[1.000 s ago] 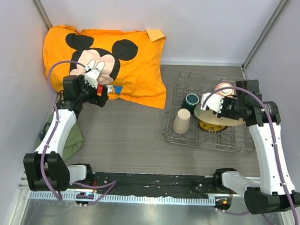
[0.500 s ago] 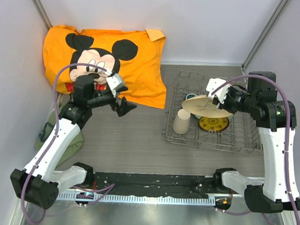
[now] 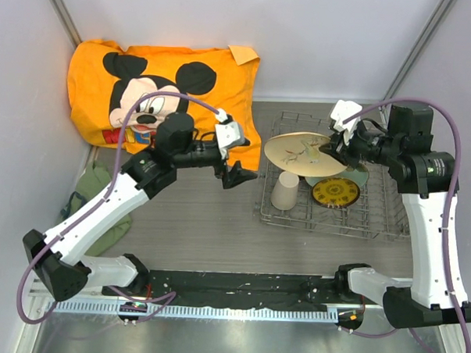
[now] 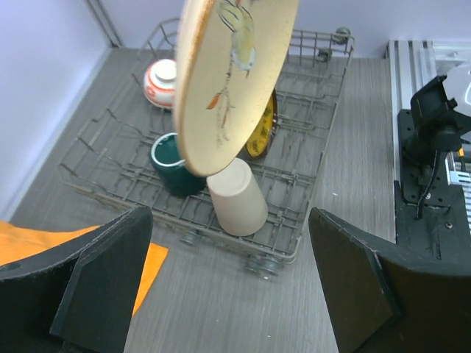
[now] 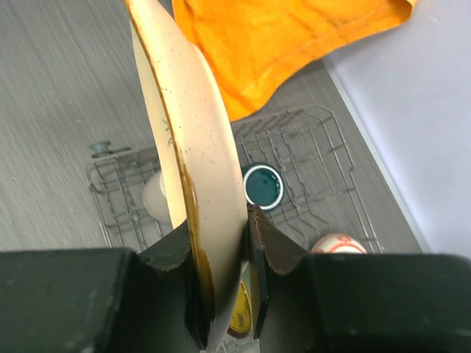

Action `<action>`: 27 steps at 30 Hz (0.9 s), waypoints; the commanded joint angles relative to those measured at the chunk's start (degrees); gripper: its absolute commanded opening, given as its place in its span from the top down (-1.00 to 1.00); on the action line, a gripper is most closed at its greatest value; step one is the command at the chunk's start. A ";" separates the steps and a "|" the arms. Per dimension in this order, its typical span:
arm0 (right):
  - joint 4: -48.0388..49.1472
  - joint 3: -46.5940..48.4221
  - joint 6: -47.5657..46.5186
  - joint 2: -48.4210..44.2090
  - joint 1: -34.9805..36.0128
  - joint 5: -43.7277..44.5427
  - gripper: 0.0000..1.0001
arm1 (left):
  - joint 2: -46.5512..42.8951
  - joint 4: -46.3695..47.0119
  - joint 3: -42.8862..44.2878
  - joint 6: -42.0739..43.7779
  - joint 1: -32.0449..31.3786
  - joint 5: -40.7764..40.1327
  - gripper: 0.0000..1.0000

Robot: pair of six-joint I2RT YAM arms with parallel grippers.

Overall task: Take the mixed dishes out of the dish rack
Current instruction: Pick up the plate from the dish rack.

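My right gripper is shut on the rim of the cream floral plate and holds it in the air over the left half of the grey wire dish rack. In the rack are the beige cup, upside down, and the pale-green plate and a yellow plate. The left wrist view shows the teal mug and the red-orange bowl in the rack behind the held plate. My left gripper is open and empty just left of the rack.
An orange Mickey Mouse pillow lies at the back left. A green cloth lies by the left wall. Walls close the table on the left, back and right. A black rail runs along the near edge.
My right gripper has lifted the cream plate out of the rack, up and to the left. My left arm has swung right from the pillow to the rack's left edge.
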 commanded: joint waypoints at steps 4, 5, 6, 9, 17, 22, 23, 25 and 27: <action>11.13 -1.55 5.30 -2.67 0.59 -7.99 0.94 | 3.87 0.55 4.57 0.03 -3.05 -5.01 -0.84; 11.31 -1.90 5.65 -2.85 0.68 -8.25 0.94 | 4.48 0.46 4.84 -0.05 -3.06 -5.10 -0.84; 11.40 -2.17 5.83 -3.03 0.77 -8.77 0.94 | 4.75 0.54 5.36 -0.40 -3.23 -5.01 -0.84; 11.84 -3.22 6.88 -3.38 0.86 -10.62 0.94 | 5.81 0.55 6.60 -1.63 -3.41 -4.22 -0.84; 16.93 -5.77 13.03 -4.52 1.73 -16.16 0.94 | 8.36 -0.24 9.06 -3.84 -4.90 -1.14 -0.65; 19.48 -6.39 16.10 -4.79 2.17 -18.53 0.93 | 8.80 -1.12 8.62 -3.13 -5.60 -0.35 -0.20; 19.57 -6.48 16.55 -4.87 2.09 -18.97 0.93 | 8.80 -1.12 8.53 -3.04 -5.61 -0.18 -0.11; 20.36 -7.00 17.42 -4.96 2.26 -19.85 0.92 | 8.80 -1.12 8.27 -3.22 -5.61 0.26 0.19; 20.71 -7.88 17.52 -5.14 2.44 -19.68 0.89 | 8.71 -1.13 8.18 -3.39 -5.61 0.96 0.55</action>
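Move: The plate already hangs from my right fingers above the rack. From my open left hand, its middle is about 14 cm to the right, 2 cm ahead and slightly lower, with the nearest rim only some 4 cm off. Far below my left hand stand the beige cup, about 13 cm right and 8 cm ahead, and the green mug, 17 cm right and 18 cm ahead. My left gripper waits about 21 cm left of my right hand and 3 cm back. I bring both hands together for a hand-over. My right hand keeps its grip and carries the plate about 5 cm left and a little back, rolling its left side up some 15 degrees as it goes. My left hand reaches about 4.5 cm right, dipping about 2 cm and partly recovering, takes the near rim between its open fingers, then closes them onto it late. ##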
